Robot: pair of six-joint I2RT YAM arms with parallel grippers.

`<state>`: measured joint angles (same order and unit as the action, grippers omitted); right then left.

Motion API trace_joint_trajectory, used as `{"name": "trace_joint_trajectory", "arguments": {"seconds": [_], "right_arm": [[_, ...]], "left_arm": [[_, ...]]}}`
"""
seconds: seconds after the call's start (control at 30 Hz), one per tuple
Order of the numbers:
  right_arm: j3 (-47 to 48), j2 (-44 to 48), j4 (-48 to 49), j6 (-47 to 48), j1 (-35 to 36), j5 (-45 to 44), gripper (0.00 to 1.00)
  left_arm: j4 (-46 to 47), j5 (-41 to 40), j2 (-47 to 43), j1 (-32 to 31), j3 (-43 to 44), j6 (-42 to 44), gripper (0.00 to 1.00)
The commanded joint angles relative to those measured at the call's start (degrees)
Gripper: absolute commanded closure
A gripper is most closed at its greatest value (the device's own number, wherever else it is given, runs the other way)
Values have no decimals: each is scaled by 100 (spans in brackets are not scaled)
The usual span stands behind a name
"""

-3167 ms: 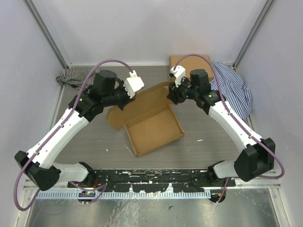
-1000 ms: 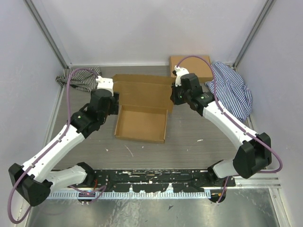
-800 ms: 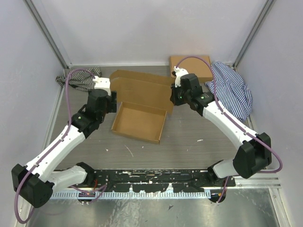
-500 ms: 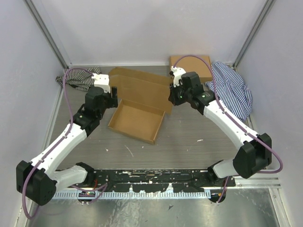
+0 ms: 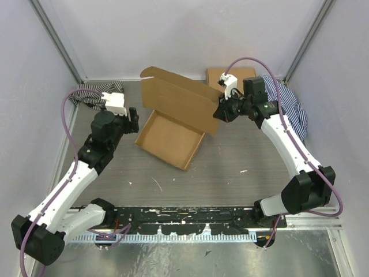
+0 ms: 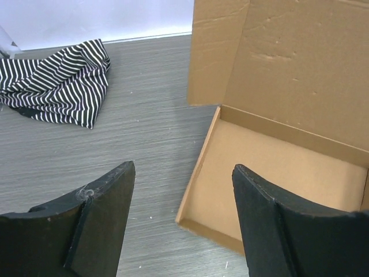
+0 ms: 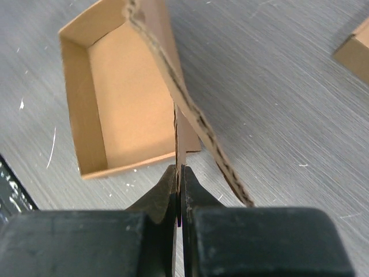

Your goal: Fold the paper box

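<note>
The paper box (image 5: 170, 138) lies mid-table as a shallow brown tray, and its lid (image 5: 181, 104) stands raised along the far side. My right gripper (image 5: 221, 112) is shut on the side flap at the lid's right end. In the right wrist view the thin cardboard flap (image 7: 184, 138) sits pinched between the closed fingers of that gripper (image 7: 178, 168), with the tray (image 7: 127, 98) beyond. My left gripper (image 5: 131, 118) hangs open just left of the tray and touches nothing. In the left wrist view the near left corner of the tray (image 6: 196, 213) shows between its spread fingers (image 6: 183, 167).
A smaller ready-made brown box (image 5: 233, 75) sits at the back right, its corner (image 7: 354, 52) also in the right wrist view. A striped cloth (image 5: 92, 95) lies at the back left (image 6: 63, 81); another striped cloth (image 5: 291, 107) lies at the right wall.
The right gripper has hardly moved, and the lid still stands raised. The tray has turned slightly. The left arm has drawn back to the left, away from the box.
</note>
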<state>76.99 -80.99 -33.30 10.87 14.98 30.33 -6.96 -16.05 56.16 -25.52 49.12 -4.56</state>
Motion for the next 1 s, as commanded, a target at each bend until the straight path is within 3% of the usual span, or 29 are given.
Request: {"name": "trace_joint_trajectory", "arguments": {"seconds": [0.0,0.37,0.73,0.87,0.97], "right_arm": [[381,-14,-485,1060,16,981,99],[1134,-1113,-2047,3247,26,3323,98],[2028,-1666,-4959,6626,83,4187,95],[2059,-1875,-5042,6706,76,4168,95],[2073,-1913,-4714,6228,71,4123,94]], "left_arm": [[8,180,-322,91,-206,-39,25],[-554,524,-733,117,-71,-130,25],[-1032,1060,-1052,117,221,-95,25],[-1081,1099,-1092,117,211,2,25],[-908,937,-968,117,73,131,23]]}}
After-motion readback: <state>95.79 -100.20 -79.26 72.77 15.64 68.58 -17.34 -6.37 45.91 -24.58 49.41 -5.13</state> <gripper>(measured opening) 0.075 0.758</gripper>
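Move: The right hand already pinches the right edge of the raised lid. The lid's middle is about 12 cm to its left, 7 cm ahead and 8 cm below. The tray lies some 16 cm left, 3 cm back and 17 cm below; the closed brown box 22 cm ahead and 11 cm right, 16 cm down. From the empty left hand the lid's middle lies about 15 cm right, 8 cm ahead and 8 cm lower. Keeping its pinch on the lid's right edge, the right hand draws the lid back about 8 cm and some 5 cm left, away from the brown box, dipping and rising on the way to end about level. Its wrist swings roughly 50 degrees counter-clockwise. The left hand, fingers still open and touching nothing, backs off some 5 cm beside the box's left end. ##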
